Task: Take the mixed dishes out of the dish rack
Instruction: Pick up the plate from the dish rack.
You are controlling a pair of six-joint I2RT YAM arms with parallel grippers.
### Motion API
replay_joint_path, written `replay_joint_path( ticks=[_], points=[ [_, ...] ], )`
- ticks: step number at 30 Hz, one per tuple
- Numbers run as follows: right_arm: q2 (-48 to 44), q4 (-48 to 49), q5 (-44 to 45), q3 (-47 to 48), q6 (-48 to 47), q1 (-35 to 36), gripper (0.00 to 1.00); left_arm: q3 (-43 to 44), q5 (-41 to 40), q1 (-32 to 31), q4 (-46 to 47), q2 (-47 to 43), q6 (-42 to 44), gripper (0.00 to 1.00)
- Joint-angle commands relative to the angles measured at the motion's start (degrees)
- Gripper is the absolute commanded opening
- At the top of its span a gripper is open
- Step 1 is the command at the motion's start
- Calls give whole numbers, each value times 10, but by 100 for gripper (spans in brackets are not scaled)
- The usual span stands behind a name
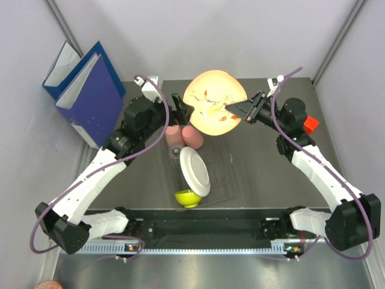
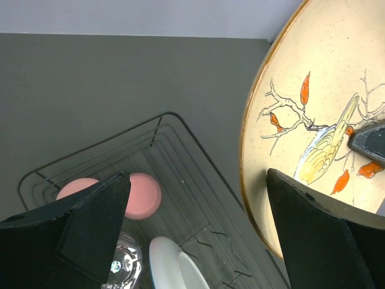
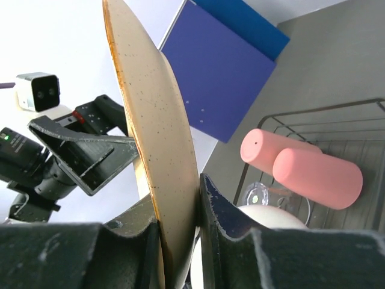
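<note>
My right gripper (image 1: 231, 108) is shut on the rim of the tan patterned plate (image 1: 213, 102), which it holds on edge in the air above the far end of the dish rack (image 1: 231, 183). The right wrist view shows both fingers pinching that plate (image 3: 150, 120). Close to the plate's left rim (image 2: 313, 108) my left gripper (image 2: 197, 180) stands wide open, holding nothing. In the rack are two pink cups (image 1: 173, 133) (image 1: 192, 137), a clear glass (image 2: 123, 265), a white plate (image 1: 194, 171) leaning on edge and a lime-yellow bowl (image 1: 187, 197).
A blue ring binder (image 1: 90, 96) stands at the table's far left corner. A small red cube (image 1: 310, 125) sits behind the right arm. Grey walls close in the table on three sides.
</note>
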Motion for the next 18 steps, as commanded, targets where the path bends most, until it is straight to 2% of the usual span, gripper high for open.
replay_joint_path(
  ticks=[1, 4, 7, 8, 12, 14, 18],
  points=[
    [-15, 130, -41, 23, 49, -1, 0, -4, 36, 7, 45, 9, 15, 99],
    [-20, 119, -38, 21, 39, 1, 0, -9, 59, 7, 64, 8, 9, 99],
    [-17, 117, -41, 18, 38, 2, 0, -7, 72, 7, 69, 15, 8, 78],
    [-15, 108, -42, 20, 38, 3, 0, -7, 75, 7, 70, 17, 7, 64],
    [3, 108, -54, 23, 42, 9, 0, -10, 98, 7, 78, 23, 3, 39],
    [8, 126, -62, 19, 53, 9, 0, -15, 104, 7, 90, 23, 4, 35],
    [25, 149, -77, 18, 68, 14, 0, -26, 120, 8, 110, 19, 0, 40]
  ],
)
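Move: The patterned plate just lifted from the rack is already in the right fingers, face slanting upwards, its middle about 5 cm to that hand's left and 2 cm ahead. From the open left hand its middle lies some 10 cm to the right, roughly level fore and aft. Below the left hand by about 27 cm sit two pink cups, one 2 cm right and one 5 cm left, both some 2 cm ahead; the white plate stands about 14 cm back, 3 cm right and 24 cm down. The patterned plate's left rim is taken between the left fingers: the left hand goes about 3 cm right onto the rim, turning roughly 10 degrees clockwise, and closes from wide open until one finger lies on the patterned face and the other behind. The right hand keeps its pinch on the opposite side, easing slightly down and left towards the left hand. ##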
